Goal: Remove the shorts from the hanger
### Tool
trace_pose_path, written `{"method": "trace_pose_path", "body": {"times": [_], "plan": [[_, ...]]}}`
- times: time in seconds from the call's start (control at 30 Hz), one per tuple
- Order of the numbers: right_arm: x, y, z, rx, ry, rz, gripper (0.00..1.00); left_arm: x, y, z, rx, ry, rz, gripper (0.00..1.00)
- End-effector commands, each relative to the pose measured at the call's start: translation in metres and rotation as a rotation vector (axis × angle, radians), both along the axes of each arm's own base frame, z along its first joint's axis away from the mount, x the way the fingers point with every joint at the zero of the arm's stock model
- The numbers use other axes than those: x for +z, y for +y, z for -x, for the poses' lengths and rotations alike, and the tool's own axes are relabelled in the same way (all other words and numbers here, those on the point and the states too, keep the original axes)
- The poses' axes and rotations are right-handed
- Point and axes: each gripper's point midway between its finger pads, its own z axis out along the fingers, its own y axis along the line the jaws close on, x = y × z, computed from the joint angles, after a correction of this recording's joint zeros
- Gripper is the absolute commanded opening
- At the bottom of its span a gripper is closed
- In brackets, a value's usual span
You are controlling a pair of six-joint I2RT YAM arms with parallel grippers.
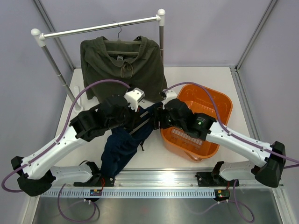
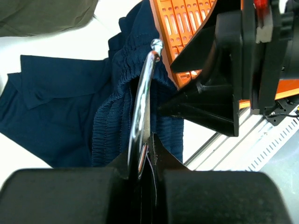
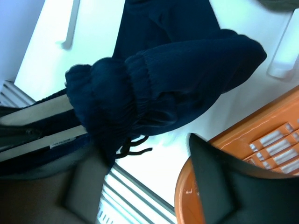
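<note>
Olive-green shorts with a front drawstring hang on a hanger from the rail at the back, untouched. A second pair, navy-blue shorts, droops between the arms over the table. My left gripper is shut on the chrome hanger hook that rises out of the navy elastic waistband. My right gripper is open. One of its fingers stands over the basket rim, and the bunched navy waistband and its dark drawstring lie by the other.
An orange slatted basket stands right of centre under the right arm. The rack's uprights rise at the back left and back centre. A slotted metal rail runs along the near table edge.
</note>
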Motion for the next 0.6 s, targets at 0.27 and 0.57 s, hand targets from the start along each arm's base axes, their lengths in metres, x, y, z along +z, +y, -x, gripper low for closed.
{"method": "trace_pose_path", "body": {"times": [0.27, 0.57], "plan": [[0.051, -0.003, -0.024, -0.113, -0.126, -0.050, 0.10, 0.025, -0.002, 0.001, 0.009, -0.067, 0.071, 0.00], [0.077, -0.050, -0.059, -0.339, -0.224, 0.083, 0.01, 0.018, 0.000, 0.017, -0.029, -0.057, 0.029, 0.00]]}}
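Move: The dark blue shorts' waistband bunches around the right end of the hanger, about 2 cm ahead and 2 cm left of the right hand, nearly level with it. From the left hand, which grips the hanger by its neck, that end is some 4 cm ahead, 6 cm right and slightly lower. The orange basket's middle is about 20 cm right, 5 cm ahead of and 18 cm below the right hand; the olive garment hangs about 22 cm ahead, 15 cm left and 10 cm higher. Close the right gripper on the waistband by the hanger's end, easing slightly up and forward as it shuts, then keep the pinch and draw up, forward and to the right, about 6 cm in all, turning the wrist some 10 degrees clockwise. Keep the left gripper shut on the hanger, nearly still, letting it ease back about 1 cm at the end. ##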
